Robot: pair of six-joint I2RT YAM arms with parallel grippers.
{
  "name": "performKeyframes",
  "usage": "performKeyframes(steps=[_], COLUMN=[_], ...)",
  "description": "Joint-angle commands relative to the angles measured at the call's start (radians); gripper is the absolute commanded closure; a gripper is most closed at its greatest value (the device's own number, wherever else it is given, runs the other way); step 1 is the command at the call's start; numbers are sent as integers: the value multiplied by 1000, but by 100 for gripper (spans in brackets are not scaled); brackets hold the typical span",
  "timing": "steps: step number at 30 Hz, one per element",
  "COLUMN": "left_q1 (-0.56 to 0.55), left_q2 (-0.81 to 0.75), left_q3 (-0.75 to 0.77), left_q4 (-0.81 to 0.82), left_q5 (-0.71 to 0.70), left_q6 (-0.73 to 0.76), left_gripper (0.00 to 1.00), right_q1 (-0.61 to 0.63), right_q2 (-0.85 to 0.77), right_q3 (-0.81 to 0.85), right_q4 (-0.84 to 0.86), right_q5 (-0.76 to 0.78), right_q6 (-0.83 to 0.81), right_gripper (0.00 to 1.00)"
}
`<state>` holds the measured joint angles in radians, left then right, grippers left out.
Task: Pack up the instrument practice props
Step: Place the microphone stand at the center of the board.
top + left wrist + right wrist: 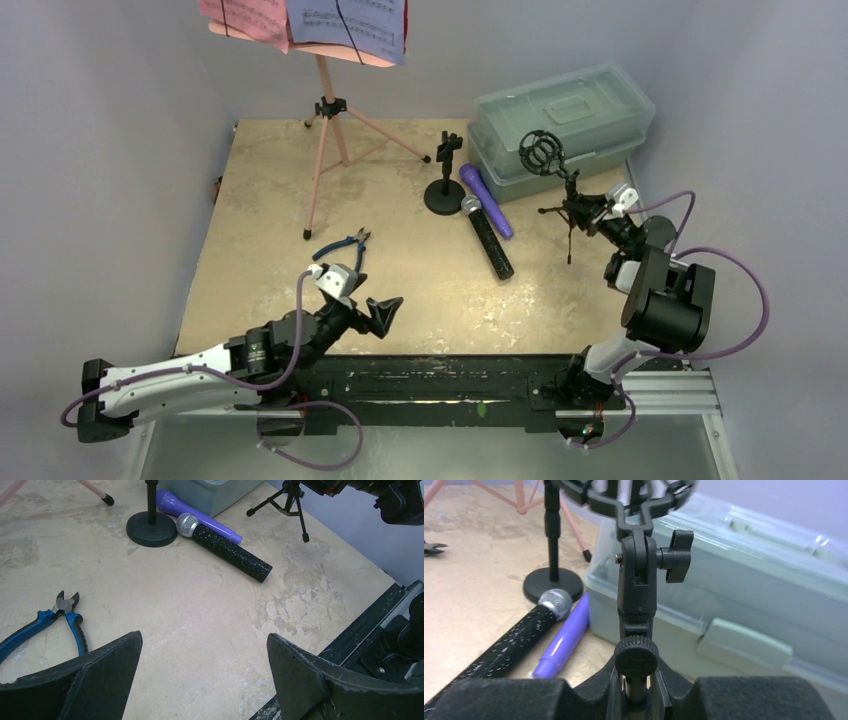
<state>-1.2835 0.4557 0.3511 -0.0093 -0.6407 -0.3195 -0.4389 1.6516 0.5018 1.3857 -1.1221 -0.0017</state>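
Note:
My right gripper (590,212) (636,690) is shut on the stem of the tripod mic support (545,152) (637,580), whose ring cradle leans toward the box. The purple mic (487,200) (564,637) and the black silver-headed mic (487,240) (227,550) lie side by side on the table. A round-base mic support (444,190) (151,529) stands just left of them. The pink music rack (325,130) stands at the back left with printed sheets (345,25) on it. My left gripper (385,312) (205,670) hangs open over bare table near the front edge, holding nothing.
Blue-handled pliers (342,247) (50,622) lie just behind my left gripper. A translucent greenish lidded box (560,120) (749,595) sits shut at the back right, right behind the held support. Grey walls close in both sides.

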Motion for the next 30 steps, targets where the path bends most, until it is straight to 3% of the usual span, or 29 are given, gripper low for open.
performKeyframes(steps=[1,3,5,19,30], left_q1=[0,0,0,0,0], left_q2=[-28,-30,-28,-55,-44], left_q3=[16,15,15,12,15], left_q4=[12,14,15,11,11], left_q5=[-10,-8,-4,7,2], left_q6=[-1,-3,-4,-18,-13], left_gripper=[5,5,5,5,5], right_q1=[-3,-4,-3,-10,-14], right_q2=[-123,-136,-126,26,96], right_q3=[138,221,266,505,579], right_q4=[-438,-739,-864,-1284,-1547], right_q5=[58,69,58,65,144], right_q6=[-340,-510,-542,-547,-791], right_gripper=[74,73,72,72,51])
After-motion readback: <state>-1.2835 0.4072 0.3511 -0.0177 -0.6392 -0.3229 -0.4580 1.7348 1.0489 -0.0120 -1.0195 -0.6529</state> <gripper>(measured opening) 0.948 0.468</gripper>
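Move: The right hand still pinches the tripod microphone stand's pole just below the thumbscrew. The board spot it is bound for lies about 4 cm ahead of this hand, 5 cm to its right and 16 cm below. The green box is roughly 19 cm ahead and 1 cm left; the purple microphone is 17 cm left and 5 cm ahead, the black one 17 cm left and 4 cm back. From the idle left hand, that spot is some 26 cm ahead and 50 cm right. Rightward and forward, about 5 cm each way, the right hand takes the tripod stand towards the spot in front of the green box, rising slightly at first and then sinking to end some 5 cm lower. The wrist tips the fingers down by about 25 degrees, and they loosen from their pinch to roughly half open, with the stand's upper joint still between them. ##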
